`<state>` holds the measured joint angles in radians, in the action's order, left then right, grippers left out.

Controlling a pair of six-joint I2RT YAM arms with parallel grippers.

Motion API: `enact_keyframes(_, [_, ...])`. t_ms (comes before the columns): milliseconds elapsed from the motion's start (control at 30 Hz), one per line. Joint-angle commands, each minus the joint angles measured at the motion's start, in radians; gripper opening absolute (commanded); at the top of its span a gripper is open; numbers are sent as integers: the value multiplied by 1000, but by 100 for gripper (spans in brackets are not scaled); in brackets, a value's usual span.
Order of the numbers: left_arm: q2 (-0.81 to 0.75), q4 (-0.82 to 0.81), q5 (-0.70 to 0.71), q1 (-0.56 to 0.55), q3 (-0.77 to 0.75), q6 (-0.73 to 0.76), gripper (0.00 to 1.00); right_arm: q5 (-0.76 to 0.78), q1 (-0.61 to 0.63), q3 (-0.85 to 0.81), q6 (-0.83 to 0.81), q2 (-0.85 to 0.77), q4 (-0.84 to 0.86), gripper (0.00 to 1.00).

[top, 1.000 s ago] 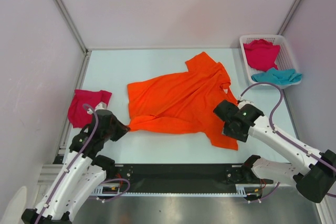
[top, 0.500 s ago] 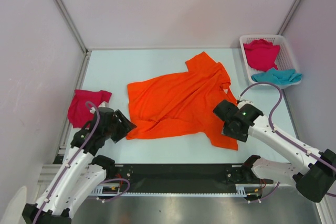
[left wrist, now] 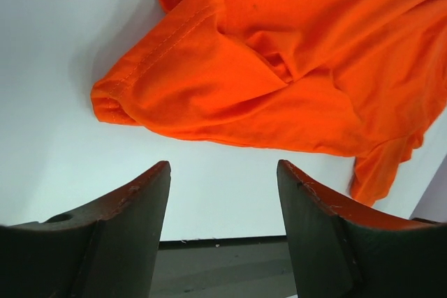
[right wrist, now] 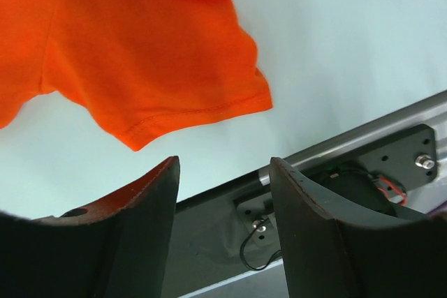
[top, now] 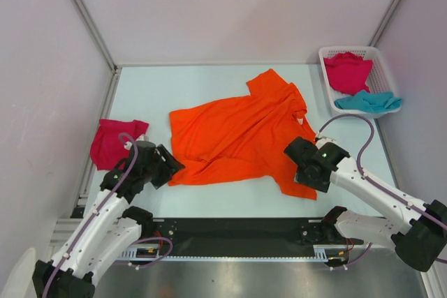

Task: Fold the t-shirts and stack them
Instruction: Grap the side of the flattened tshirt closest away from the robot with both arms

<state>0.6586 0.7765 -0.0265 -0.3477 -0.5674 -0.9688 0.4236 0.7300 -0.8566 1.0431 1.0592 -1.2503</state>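
An orange t-shirt [top: 237,134] lies spread and wrinkled in the middle of the table. My left gripper [top: 172,167] is open and empty just off the shirt's near left corner. In the left wrist view [left wrist: 223,165] that bunched corner [left wrist: 133,99] lies beyond the fingertips. My right gripper [top: 305,178] is open and empty above the shirt's near right sleeve. That sleeve [right wrist: 160,68] shows beyond it in the right wrist view [right wrist: 223,162]. A folded magenta t-shirt [top: 112,141] lies at the table's left edge. A second magenta t-shirt [top: 347,71] and a teal t-shirt [top: 368,101] lie in the basket.
The white lattice basket [top: 323,52] stands at the far right corner. Metal wall rails run along both sides. The table's near edge with the black base rail [right wrist: 335,165] lies right under my right gripper.
My left gripper moved right and a little farther in. The shirt's near left corner, stretched out before, now lies bunched inward. My right gripper shifted slightly nearer.
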Motion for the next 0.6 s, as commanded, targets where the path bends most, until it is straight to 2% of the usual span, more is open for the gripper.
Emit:
enact_keyframes(0, [78, -129, -44, -2, 35, -30, 67, -58, 5, 45, 17, -47, 77, 60])
enact_keyframes(100, [144, -174, -53, -2, 38, -25, 67, -118, 5, 103, 18, -56, 168, 60])
enact_keyframes(233, [205, -204, -56, 0, 37, -16, 67, -144, 5, 136, 23, -31, 209, 60])
enact_keyframes(567, [187, -183, -82, 121, 46, 50, 66, -151, 5, 189, 14, 28, 253, 61])
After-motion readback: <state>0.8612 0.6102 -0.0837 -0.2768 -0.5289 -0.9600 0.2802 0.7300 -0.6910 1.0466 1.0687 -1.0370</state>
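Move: Your left gripper hangs roughly 9 cm above the table. The orange t-shirt's near-left corner is about 3 cm ahead and 5 cm to its left, and the folded pink t-shirt is some 16 cm ahead and 21 cm to its left. For the right gripper, some 8 cm up, the orange near-right sleeve end is about 2 cm ahead and 2 cm left. The orange shirt's middle lies some 25 cm ahead and 25 cm left of the right hand. Lower both open grippers towards the orange t-shirt's near side. Sink the left about 3 cm first, tipping its fingers slightly more downward, then ease it forward over the near edge beside the corner. Bring the right down some 4.5 cm and to the left, onto the line of the sleeve end, its left side rising a little. Keep both sets of fingers open. ##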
